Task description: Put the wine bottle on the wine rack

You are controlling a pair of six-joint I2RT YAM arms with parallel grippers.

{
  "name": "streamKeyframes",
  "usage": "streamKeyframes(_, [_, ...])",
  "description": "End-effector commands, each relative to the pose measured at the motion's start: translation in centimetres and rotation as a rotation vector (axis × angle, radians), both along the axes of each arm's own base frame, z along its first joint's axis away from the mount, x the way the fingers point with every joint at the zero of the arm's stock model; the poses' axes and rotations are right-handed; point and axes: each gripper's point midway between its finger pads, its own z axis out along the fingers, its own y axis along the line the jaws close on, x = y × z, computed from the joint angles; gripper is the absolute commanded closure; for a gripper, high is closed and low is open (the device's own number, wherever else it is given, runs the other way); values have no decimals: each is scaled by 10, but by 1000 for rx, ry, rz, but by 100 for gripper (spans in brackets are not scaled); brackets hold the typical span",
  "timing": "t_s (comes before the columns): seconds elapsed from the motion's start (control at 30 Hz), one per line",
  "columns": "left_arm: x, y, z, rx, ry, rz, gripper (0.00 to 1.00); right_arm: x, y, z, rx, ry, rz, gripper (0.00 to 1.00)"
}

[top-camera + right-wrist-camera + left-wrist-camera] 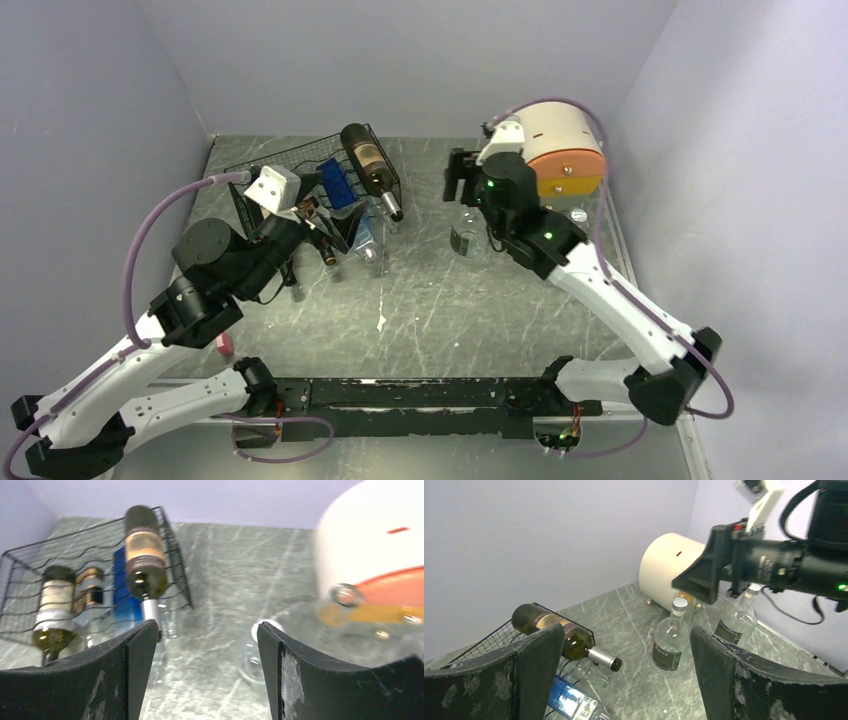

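The black wire wine rack (262, 165) stands at the back left. A dark green wine bottle (366, 160) lies on its right end with the neck pointing to the near side; the left wrist view shows the same bottle (555, 628), and so does the right wrist view (144, 550). More bottles (53, 604) lie inside the rack (20, 565). My left gripper (325, 225) hangs open at the rack's front, holding nothing (626, 680). My right gripper (461, 178) is open (200, 670) just above an upright clear glass bottle (466, 235), which is partly behind its right finger (250, 657).
A cream-and-orange drum-shaped box (560, 145) stands at the back right with a second clear bottle (736, 620) in front of it. A blue bottle (569, 700) lies low in the rack. A small pink object (224, 345) sits by the left arm. Walls close in on three sides.
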Motion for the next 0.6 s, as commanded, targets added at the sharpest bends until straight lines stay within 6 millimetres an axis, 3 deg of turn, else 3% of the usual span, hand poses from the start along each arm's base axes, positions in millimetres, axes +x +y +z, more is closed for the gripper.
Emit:
streamKeyframes(0.0, [-4,-7,3,-9,-2,-41,1,-17,-77,3,-115,-6,-270,24])
streamKeyframes(0.27, [-2,-24,-13,-19,46,-91,1,-22,-170,-11,-177,72,-551,24])
streamKeyframes(0.47, [0,-33,-22,-6,72,-110,1,-23,-232,-46,-161,172,-711,24])
streamKeyframes(0.57, [2,-35,-23,-1,71,-109,1,-28,-250,-64,-148,213,-768,24])
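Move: The right-hand clear bottle stands some 22 cm to the right of my right hand and about 2 cm nearer me, its middle roughly 22 cm below. The left clear bottle is about 5 cm to the right and 2 cm ahead, the open glass bottle 10 cm right and 7 cm ahead, the round cabinet some 18 cm right and 15 cm ahead, all similarly low. From my left hand the right-hand clear bottle lies about 37 cm right, 10 cm ahead, 31 cm lower. My empty right hand sweeps about 23 cm to the right, away from the loaded rack and past above the left clear bottle, swinging some 40 degrees clockwise; it lifts slightly, then sinks about 6 cm towards the neck of the right-hand clear bottle, tipping down a little, fingers kept open. My left hand, also open and empty, eases about 3 cm right and down. ##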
